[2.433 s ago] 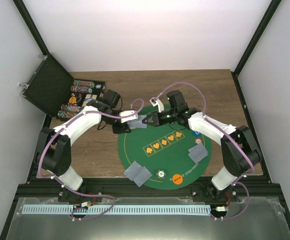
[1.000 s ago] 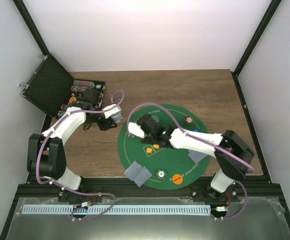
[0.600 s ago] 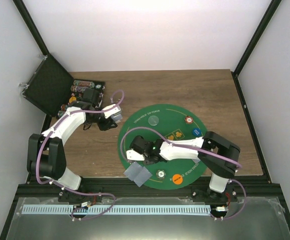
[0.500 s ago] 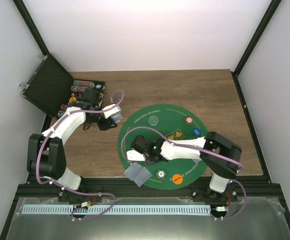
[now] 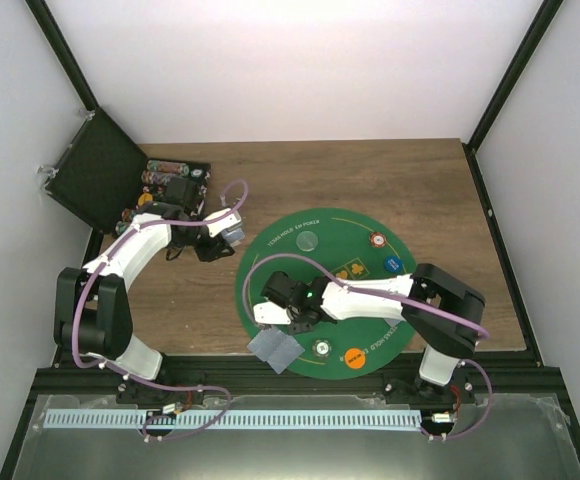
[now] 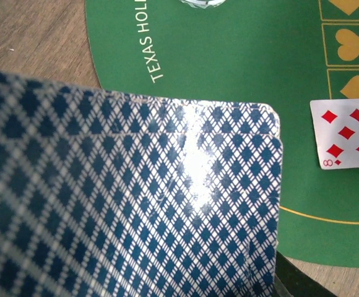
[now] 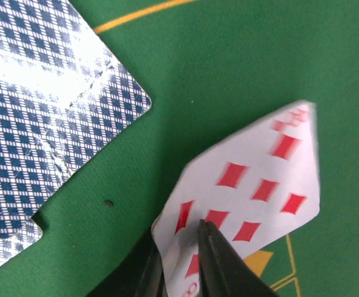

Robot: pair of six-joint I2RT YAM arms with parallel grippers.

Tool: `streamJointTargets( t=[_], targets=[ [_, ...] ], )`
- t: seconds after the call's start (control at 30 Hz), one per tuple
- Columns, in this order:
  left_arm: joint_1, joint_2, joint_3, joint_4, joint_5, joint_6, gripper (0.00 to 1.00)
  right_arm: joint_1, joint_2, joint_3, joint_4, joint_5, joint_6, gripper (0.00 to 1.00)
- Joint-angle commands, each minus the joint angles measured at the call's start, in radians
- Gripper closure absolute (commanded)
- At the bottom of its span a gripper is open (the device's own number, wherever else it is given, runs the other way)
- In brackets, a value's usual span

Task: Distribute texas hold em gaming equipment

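My left gripper [image 5: 226,233] hovers at the left rim of the green mat [image 5: 270,262], shut on a stack of blue-backed cards [image 6: 130,198]. The stack fills the lower left of the left wrist view and hides the fingers. My right gripper [image 5: 270,313] is low over the mat's near left. Its jaws are slightly apart around a face-up eight of diamonds [image 7: 254,179], which lies tilted and loose between them, its far end blurred. That card [image 6: 346,133] also shows in the left wrist view. Two blue-backed cards [image 5: 275,347] lie just beside it.
On the mat lie a pale clear token [image 5: 308,240], a red-and-white token [image 5: 377,240], a blue token [image 5: 393,264] and an orange token [image 5: 353,356]. An open black case [image 5: 165,185] holding several tokens stands at the back left.
The right arm carried the eight of diamonds from the mat's far side to its near left, and its jaws have just begun to part. The left arm drew back to the mat's left rim.
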Motion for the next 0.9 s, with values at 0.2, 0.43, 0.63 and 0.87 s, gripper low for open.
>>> streamJointTargets(
  t=[0.2, 0.43, 0.63, 0.87],
  targets=[
    [0.005, -0.007, 0.008, -0.023, 0.029, 0.029, 0.56, 0.006, -0.100, 0.103, -0.034, -0.113, 0.129, 0.58],
    [0.004, -0.009, 0.027, -0.051, 0.030, 0.035, 0.56, -0.177, -0.328, 0.080, 0.102, -0.379, 0.386, 0.44],
    [-0.020, -0.029, 0.048, -0.109, 0.061, 0.061, 0.56, -0.523, -0.369, 0.044, 0.335, -0.866, 0.814, 0.28],
    [-0.096, -0.067, 0.063, -0.202, 0.046, 0.101, 0.56, -0.613, -0.193, 0.115, 0.539, -1.068, 1.092, 0.27]
  ],
)
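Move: The right hand holds the diamond card low over the mat; the card's middle is about 2 cm ahead and 2 cm left of the hand, roughly 1 cm below. The two face-down cards lie some 7 cm back and 3 cm left, the white chip 7 cm back and 7 cm right, the glass 16 cm ahead and 3 cm right. The left hand, gripping the deck, has that diamond card about 13 cm back, 10 cm right and 11 cm below. The right fingers, still only slightly parted at the card's near right end, spread to about three quarters and let go of the diamond card, then the hand lifts some 22 cm, edging left at first before swinging about 12 cm forward towards the glass, while the wrist turns by roughly 80 degrees so the downward fingers swing up to point left at the deck. The left hand keeps its grip on the deck and, mostly late on, eases about 3 cm back and a little right. ##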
